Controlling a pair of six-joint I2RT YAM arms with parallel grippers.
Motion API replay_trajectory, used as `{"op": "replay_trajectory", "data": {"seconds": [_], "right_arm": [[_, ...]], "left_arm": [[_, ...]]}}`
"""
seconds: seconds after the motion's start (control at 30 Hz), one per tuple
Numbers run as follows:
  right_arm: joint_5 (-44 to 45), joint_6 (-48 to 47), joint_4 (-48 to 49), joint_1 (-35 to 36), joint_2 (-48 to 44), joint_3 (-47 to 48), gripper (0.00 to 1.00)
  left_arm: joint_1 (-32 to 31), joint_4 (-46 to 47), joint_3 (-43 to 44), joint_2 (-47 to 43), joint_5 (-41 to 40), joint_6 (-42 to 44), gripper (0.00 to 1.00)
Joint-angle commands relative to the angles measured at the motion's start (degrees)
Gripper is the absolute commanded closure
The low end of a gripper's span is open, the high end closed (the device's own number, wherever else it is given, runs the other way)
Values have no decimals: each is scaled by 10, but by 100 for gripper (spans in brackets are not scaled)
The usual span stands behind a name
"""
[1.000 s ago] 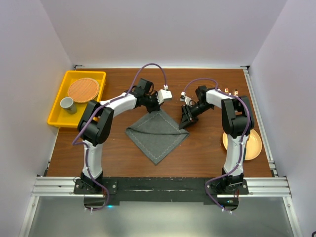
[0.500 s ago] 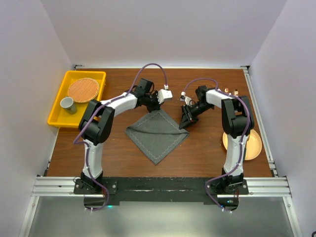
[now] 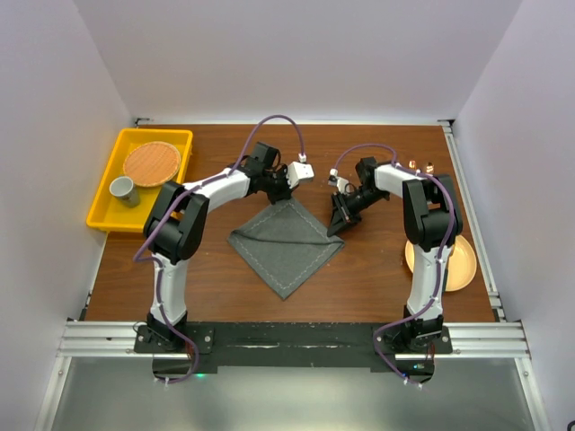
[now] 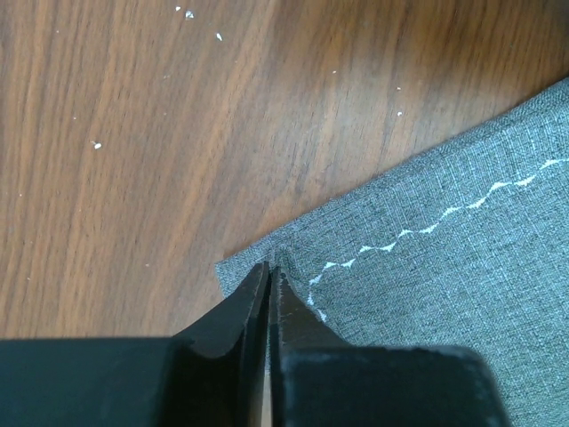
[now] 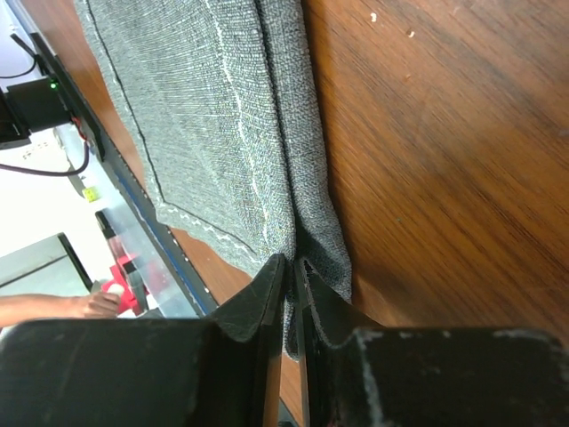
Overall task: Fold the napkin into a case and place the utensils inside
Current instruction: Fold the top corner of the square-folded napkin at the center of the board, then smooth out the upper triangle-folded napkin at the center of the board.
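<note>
The dark grey napkin [image 3: 286,244] lies flat as a diamond on the middle of the wooden table. At its far corner my left gripper [image 3: 280,192] is shut, pinching a small ridge of the hem [image 4: 269,267]; pale zigzag stitching runs across the napkin [image 4: 444,267]. My right gripper [image 3: 340,221] is at the right corner, and in the right wrist view its jaws [image 5: 292,262] are shut on a raised fold of the napkin [image 5: 204,116]. Copper-coloured utensils [image 3: 420,166] peek out behind the right arm, mostly hidden. No case shows.
A yellow tray [image 3: 108,214] at the far left holds a round woven mat [image 3: 151,163] and a grey cup [image 3: 122,189]. A yellow-orange plate [image 3: 460,265] sits at the right, partly under the right arm. White walls enclose the table [image 3: 207,278].
The right gripper's jaws have narrowed onto the napkin's right corner. The left gripper stays pinched at the far corner. Neither arm has visibly shifted.
</note>
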Motion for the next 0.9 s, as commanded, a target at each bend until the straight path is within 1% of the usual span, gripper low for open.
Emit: {"op": "replay_trajectory", "data": {"seconds": [0.0,0.07,0.1,0.2,0.23,0.3,0.33,0.37,0.4,0.43,0.47,0.53,0.57,0.6,0.67,0.7,0.77,0.8,0.87], "right_arm": [[11,5,11,4,-9,-3,87],[10,9,13,4,-9,-2,84],[9,11,13,5,-10,-2,79],[6,18,11,5,-14,5,72],[7,21,9,5,-17,8,62],[16,21,0,4,-25,21,54],[20,17,-4,2,-29,28,48],[22,15,-14,1,-33,42,46],[28,14,-20,-1,-36,48,43],[29,10,-27,-6,-43,57,40],[31,7,-41,-6,-47,74,34],[41,-6,-56,-13,-59,90,30],[44,-11,-71,-15,-65,106,26],[55,-25,-77,-19,-70,113,24],[62,-34,-91,-21,-85,128,20],[59,-43,-95,-23,-91,132,20],[30,-42,-94,-21,-107,132,20],[15,-28,-89,-18,-112,129,20],[-26,-9,-72,-8,-120,115,20]], "left_arm": [[11,17,12,-7,0,-15,76],[25,15,11,-28,12,-48,69],[32,16,12,-37,18,-63,61],[61,8,6,-79,49,-120,55],[68,10,1,-104,62,-151,53],[93,13,-20,-129,82,-182,47],[103,19,-29,-155,102,-214,44],[120,22,-49,-168,111,-227,42],[129,25,-59,-181,116,-239,38],[145,29,-67,-207,124,-260,37],[154,31,-82,-218,132,-269,33],[167,23,-93,-252,155,-281,27],[176,19,-101,-263,164,-282,27],[178,14,-107,-285,174,-283,27],[178,2,-132,-306,202,-288,27],[178,6,-144,-325,214,-300,27],[176,27,-186,-337,262,-352,29],[173,64,-203,-346,287,-418,30],[161,114,-256,-353,301,-482,34]]}}
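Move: The napkin lies as a diamond. Its top corner is right at my left fingertips, about 1 cm ahead and 1 cm below; the middle of the cross fold lies roughly 11 cm straight back from that hand. My right hand is at the fold's right end: the napkin's right corner is some 3 cm to its right, 1 cm back and 1 cm below. From that hand, the fold's middle is about 12 cm left and 1 cm back. I open both hands and leave the folded napkin. My left fingers open wide and come free of the top corner, rising some 17 cm and swinging left, then drawing back, while the wrist turns about 30 degrees. My right hand stays at the fold's end while its fingers spread, then lifts about 9 cm and goes forward, the fingers tilting up. ##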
